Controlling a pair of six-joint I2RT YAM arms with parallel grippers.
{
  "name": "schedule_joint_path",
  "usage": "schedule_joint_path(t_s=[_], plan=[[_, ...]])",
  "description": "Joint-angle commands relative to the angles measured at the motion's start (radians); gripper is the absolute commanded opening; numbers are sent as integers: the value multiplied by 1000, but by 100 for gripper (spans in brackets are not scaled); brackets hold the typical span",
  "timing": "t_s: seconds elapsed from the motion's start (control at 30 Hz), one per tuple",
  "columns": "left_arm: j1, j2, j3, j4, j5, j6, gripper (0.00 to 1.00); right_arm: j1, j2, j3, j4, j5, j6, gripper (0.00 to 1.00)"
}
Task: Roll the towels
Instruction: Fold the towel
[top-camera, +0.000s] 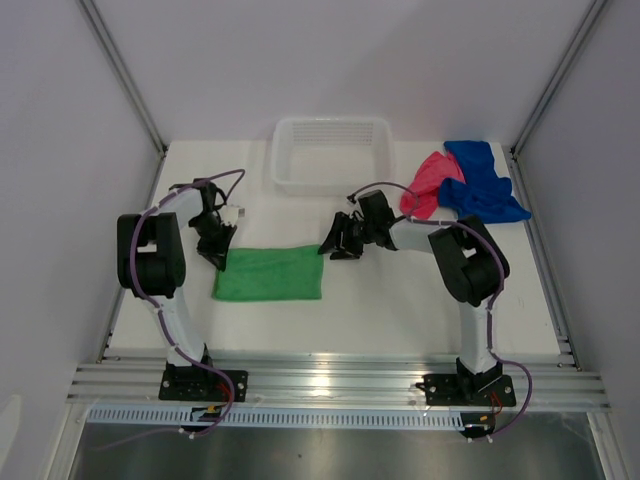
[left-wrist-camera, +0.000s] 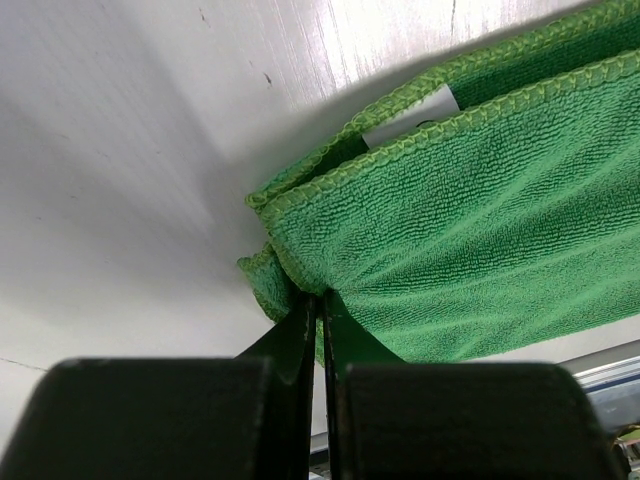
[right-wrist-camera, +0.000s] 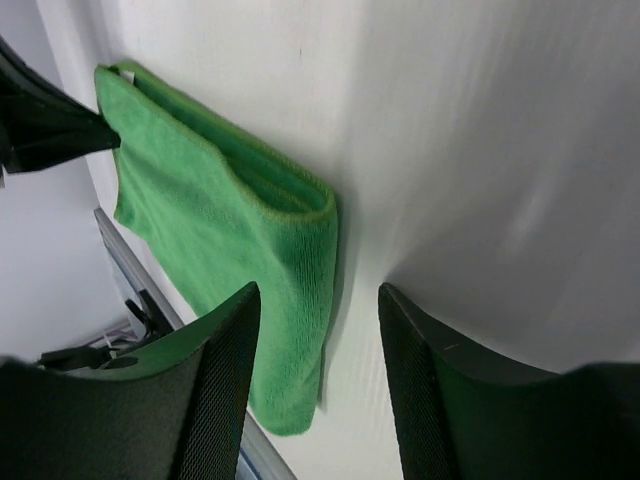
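Observation:
A green towel (top-camera: 268, 273) lies folded flat as a long rectangle at the table's centre-left. My left gripper (top-camera: 220, 262) is at its far left corner, and in the left wrist view the jaws (left-wrist-camera: 320, 300) are shut on that corner of the green towel (left-wrist-camera: 480, 230). My right gripper (top-camera: 335, 250) hovers at the towel's far right corner. In the right wrist view it stands open (right-wrist-camera: 318, 295) over the folded right edge of the green towel (right-wrist-camera: 220, 220), holding nothing. A pink-red towel (top-camera: 425, 185) and a blue towel (top-camera: 480, 185) lie crumpled together at the back right.
A white slotted basket (top-camera: 333, 155) stands at the back centre, just behind the right gripper. The white enclosure walls rise on both sides. A metal rail (top-camera: 330, 380) runs along the near edge by the arm bases.

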Motion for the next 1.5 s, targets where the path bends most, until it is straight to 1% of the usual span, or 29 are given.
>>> schedule_joint_path(t_s=[0.0,0.03,0.1,0.3,0.4,0.43,0.5,0.53,0.57,0.67,0.7,0.77,0.8,0.83,0.93,1.0,1.07,1.1,1.13,1.17,1.2,1.27,1.3,1.37,1.4,1.47], plan=[[7,2,31,11,-18,23,1,9,62,137,-180,-43,-6,54],[7,5,34,8,-17,23,1,11,92,166,-248,-45,-18,53],[7,5,34,8,-17,22,1,14,117,231,-310,-46,-36,52],[7,-3,22,9,-9,23,1,18,171,315,-385,-50,-67,43],[8,-3,19,11,-8,26,1,21,209,364,-438,-53,-104,34],[7,-4,21,11,-9,29,1,24,217,390,-448,-51,-122,26],[7,-7,16,12,-8,31,1,29,223,400,-458,-46,-142,17],[8,-8,15,12,-5,31,1,29,222,389,-452,-43,-142,6],[7,-8,16,11,-5,32,1,28,218,381,-443,-42,-142,1],[8,-18,21,5,1,31,2,21,200,354,-427,-11,-161,0],[7,-24,24,2,20,29,12,20,192,344,-429,1,-173,0],[7,-43,33,-2,47,29,25,15,166,282,-385,12,-182,0],[7,-66,31,-5,60,26,36,9,133,254,-363,18,-176,0],[5,-75,53,-6,83,22,38,3,114,225,-344,24,-170,0],[-5,-110,74,-34,124,5,40,-21,44,86,-294,56,-173,0],[-14,-127,93,-57,158,0,41,-46,-11,27,-274,62,-168,0],[-36,-133,96,-67,167,2,41,-60,-51,-54,-264,75,-167,0],[-51,-135,96,-77,164,2,41,-69,-103,-118,-255,98,-156,0],[-74,-133,96,-77,163,3,41,-71,-130,-119,-248,110,-156,0],[-82,-130,96,-75,163,5,41,-72,-157,-190,-240,119,-141,0],[-90,-127,97,-77,163,0,41,-72,-185,-226,-234,128,-129,0],[-111,-109,102,-80,167,-6,41,-66,-258,-303,-203,147,-101,0],[-120,-101,102,-81,167,-12,41,-58,-307,-385,-182,157,-66,0],[-149,-87,94,-80,163,-14,40,-43,-363,-462,-171,182,-35,0],[-160,-86,84,-80,161,-12,40,-29,-395,-523,-175,203,-14,0],[-188,-83,76,-78,159,-14,40,26,-488,-567,-209,263,13,0]])
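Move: The green towel's far right corner, the right gripper's aim, lies about 2 cm to its left, 1 cm ahead and 2 cm below; the towel's middle is some 13 cm left and 5 cm back. The left gripper, still pinching the towel's left end, has that corner roughly 23 cm to its right and 3 cm ahead. From the right gripper, the white basket stands some 23 cm ahead and 2 cm left, the red towel 16 cm ahead and 25 cm right. Ease the right gripper about 2 cm left and down, tipping a little further, and shut its fingers on the green towel's far right corner while the left keeps its pinch. Then open the left and lift it clear, carrying it on to the right, as the right keeps hold and drags the corner low across the table, back and to the right, some 10 cm each way. ##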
